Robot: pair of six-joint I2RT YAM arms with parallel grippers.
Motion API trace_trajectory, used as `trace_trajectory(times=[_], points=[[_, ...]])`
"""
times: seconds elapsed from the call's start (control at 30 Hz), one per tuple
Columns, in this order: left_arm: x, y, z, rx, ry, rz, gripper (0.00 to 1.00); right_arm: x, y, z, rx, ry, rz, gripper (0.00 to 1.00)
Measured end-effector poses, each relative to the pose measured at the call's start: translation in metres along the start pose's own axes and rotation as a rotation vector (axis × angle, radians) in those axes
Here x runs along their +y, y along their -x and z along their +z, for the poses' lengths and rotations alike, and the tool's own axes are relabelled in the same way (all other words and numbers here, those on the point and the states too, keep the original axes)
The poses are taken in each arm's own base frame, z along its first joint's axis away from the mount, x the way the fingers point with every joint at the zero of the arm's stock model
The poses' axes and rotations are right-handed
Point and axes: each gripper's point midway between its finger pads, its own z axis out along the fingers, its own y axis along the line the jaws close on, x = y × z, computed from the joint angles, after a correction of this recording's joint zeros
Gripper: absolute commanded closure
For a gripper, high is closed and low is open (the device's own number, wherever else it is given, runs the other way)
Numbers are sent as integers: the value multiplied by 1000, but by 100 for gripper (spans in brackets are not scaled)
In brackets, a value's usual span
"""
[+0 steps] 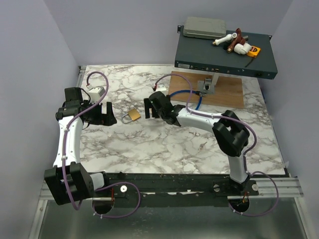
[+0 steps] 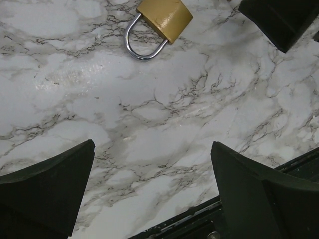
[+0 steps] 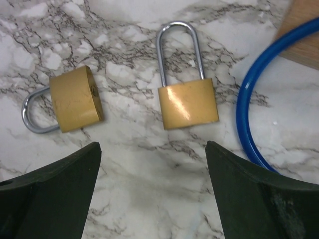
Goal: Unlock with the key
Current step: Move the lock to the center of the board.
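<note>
Two brass padlocks lie on the marble table (image 1: 149, 144). One padlock (image 3: 77, 102) rests on its side with its shackle pointing left; it also shows in the overhead view (image 1: 132, 115) and in the left wrist view (image 2: 162, 17). The second padlock (image 3: 188, 102) lies flat with its shackle pointing away from me. My right gripper (image 3: 153, 144) hovers open just short of both, nothing between its fingers (image 1: 148, 108). My left gripper (image 2: 153, 144) stands open over bare marble, left of the first padlock (image 1: 110, 115). A tiny slim silvery thing, apparently the key (image 1: 202, 145), lies by the right arm's elbow.
A blue cable (image 3: 249, 99) loops right of the second padlock, beside a wooden board (image 1: 222, 92). A dark rack unit (image 1: 224, 55) at the back right carries pipe fittings and a grey box. A black rail (image 1: 174, 181) runs along the near edge.
</note>
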Motion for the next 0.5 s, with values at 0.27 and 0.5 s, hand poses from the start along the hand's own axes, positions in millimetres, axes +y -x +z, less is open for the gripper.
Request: trace_trajectory(times=[0.27, 0.5], points=[[-2, -7, -3, 15, -5, 37, 1, 36, 22, 43, -25, 24, -54, 17], [-2, -10, -3, 29, -9, 45, 2, 85, 26, 71, -46, 76, -119, 13]])
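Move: The lock the empty right hand goes for, the one lying with its shackle to the left, is about 10 cm to that hand's left, 2 cm ahead and some 6 cm below. At the same depth, the other lock lies about 5 cm straight ahead of the hand, and the near bend of the blue cable about 7 cm ahead and 7 cm to the right. From the left hand, the aimed-at lock is roughly 7 cm ahead, 9 cm to the right and 14 cm below. The right hand sweeps left by some 10 cm and at first also forward, about 4 cm in all, staying nearly level as it leaves the upright-lying lock off to its right and comes over the lock whose shackle points left. Its fingers stay wide open and empty throughout, while the wrist turns slightly counter-clockwise, 5 to 10 degrees, and the fingertips lift about 5 degrees, so that the brass body ends up framed between the two fingers with no touch to be seen. ##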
